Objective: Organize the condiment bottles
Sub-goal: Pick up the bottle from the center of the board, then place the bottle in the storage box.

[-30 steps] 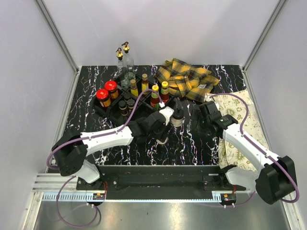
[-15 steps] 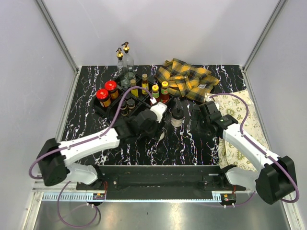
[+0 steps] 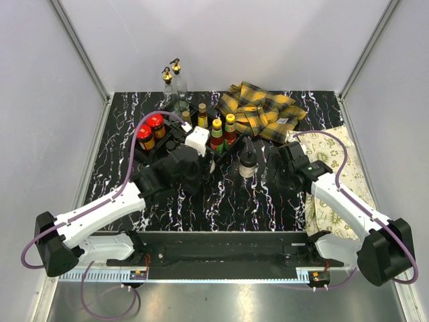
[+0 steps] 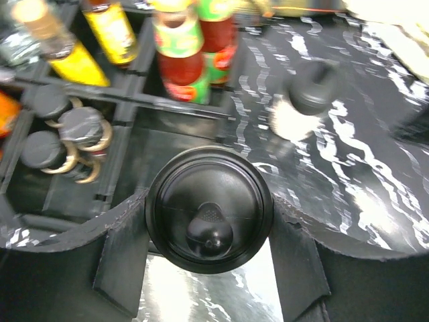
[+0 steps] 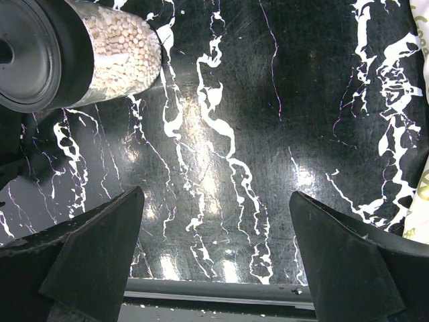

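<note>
My left gripper (image 4: pixel 209 225) is shut on a black-capped shaker (image 4: pixel 209 209), its fingers pressed to both sides of the cap. In the top view that gripper (image 3: pixel 201 163) hangs at the near edge of the black divided tray (image 3: pixel 139 154). The tray holds red-lidded jars (image 3: pixel 151 129), yellow-capped sauce bottles (image 3: pixel 223 131) and small black-capped shakers (image 4: pixel 67 137). Two clear gold-spouted bottles (image 3: pixel 172 84) stand behind it. Another shaker (image 3: pixel 248 161) stands alone on the table, and shows in the right wrist view (image 5: pixel 80 54). My right gripper (image 5: pixel 214 248) is open over bare table just right of it (image 3: pixel 276 176).
A yellow plaid cloth (image 3: pixel 258 111) lies crumpled at the back right. A cream patterned cloth (image 3: pixel 338 181) covers the right side under my right arm. The table's front edge (image 5: pixel 214 288) runs just beneath the right fingers. White walls enclose the black marbled table.
My left arm has carried the black-capped shaker left and away from the table's middle to the tray's near edge. The right arm and the lone shaker have not moved.
</note>
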### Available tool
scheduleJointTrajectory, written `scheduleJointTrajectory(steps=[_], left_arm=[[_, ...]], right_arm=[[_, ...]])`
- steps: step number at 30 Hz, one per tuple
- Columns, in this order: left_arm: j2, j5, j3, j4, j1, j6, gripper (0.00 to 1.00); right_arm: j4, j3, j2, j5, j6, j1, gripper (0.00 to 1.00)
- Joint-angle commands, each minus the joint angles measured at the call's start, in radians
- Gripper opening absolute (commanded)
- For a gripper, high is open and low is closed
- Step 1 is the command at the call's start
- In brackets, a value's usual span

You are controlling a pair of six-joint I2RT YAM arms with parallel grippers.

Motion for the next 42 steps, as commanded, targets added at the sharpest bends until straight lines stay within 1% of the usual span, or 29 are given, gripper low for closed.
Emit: scheduleJointTrajectory(steps=[1, 2, 5, 6, 8, 11, 17, 32, 39, 40, 42], left_arm=[[0.016, -0.030, 0.048, 0.070, 0.103, -0.009, 0.00], [0.024, -0.004, 0.045, 0.082, 0.138, -0.015, 0.00], [0.050, 0.042, 0.024, 0.157, 0.195, 0.004, 0.00], [0.059, 0.055, 0.014, 0.212, 0.207, 0.011, 0.00], [0.112, 0.091, 0.011, 0.236, 0.250, 0.011, 0.00], [0.188, 0.113, 0.036, 0.243, 0.275, 0.006, 0.00], [0.280, 0.127, 0.069, 0.260, 0.288, 0.006, 0.00], [0.404, 0.196, 0.099, 0.277, 0.312, -0.001, 0.00], [0.450, 0.213, 0.112, 0.283, 0.313, 0.003, 0.09], [0.458, 0.211, 0.109, 0.283, 0.315, 0.002, 0.13], [0.462, 0.213, 0.111, 0.286, 0.315, 0.000, 0.16]], right_arm=[[0.012, 0.007, 0.001, 0.005, 0.005, -0.006, 1.00], [0.015, 0.007, 0.002, 0.006, 0.004, -0.006, 1.00], [0.015, 0.009, 0.005, 0.009, 0.001, -0.007, 1.00], [0.015, 0.009, 0.005, 0.009, 0.001, -0.007, 1.00], [0.015, 0.013, 0.013, 0.009, 0.001, -0.007, 1.00], [0.014, 0.015, 0.014, 0.008, 0.005, -0.007, 1.00], [0.017, 0.010, 0.022, 0.006, 0.005, -0.007, 1.00], [0.034, 0.007, 0.054, -0.003, 0.001, -0.007, 1.00], [0.034, 0.003, 0.051, -0.005, 0.002, -0.006, 1.00], [0.034, 0.003, 0.048, -0.006, 0.004, -0.007, 1.00], [0.035, 0.001, 0.048, -0.006, 0.004, -0.007, 1.00]])
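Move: The left hand already holds the black-lidded jar in the air. The tray's empty near compartment lies about 9 cm ahead, 2 cm left and 19 cm below. The nearer sauce bottle is roughly 15 cm ahead and 4 cm right, the two small jars some 13 cm ahead and 11 cm left, the bean jar about 6 cm ahead and 16 cm right. From the right hand the compartment is about 8 cm ahead, 32 cm left, 6 cm below. Bring the left gripper forward and somewhat left towards the empty compartment, then lower the jar down into it between the small jars and the sauce bottles, about 12 cm down in all, slowing over the descent and easing a little right. Tip the fingers some 15 degrees further down and keep their hold on the lid. ##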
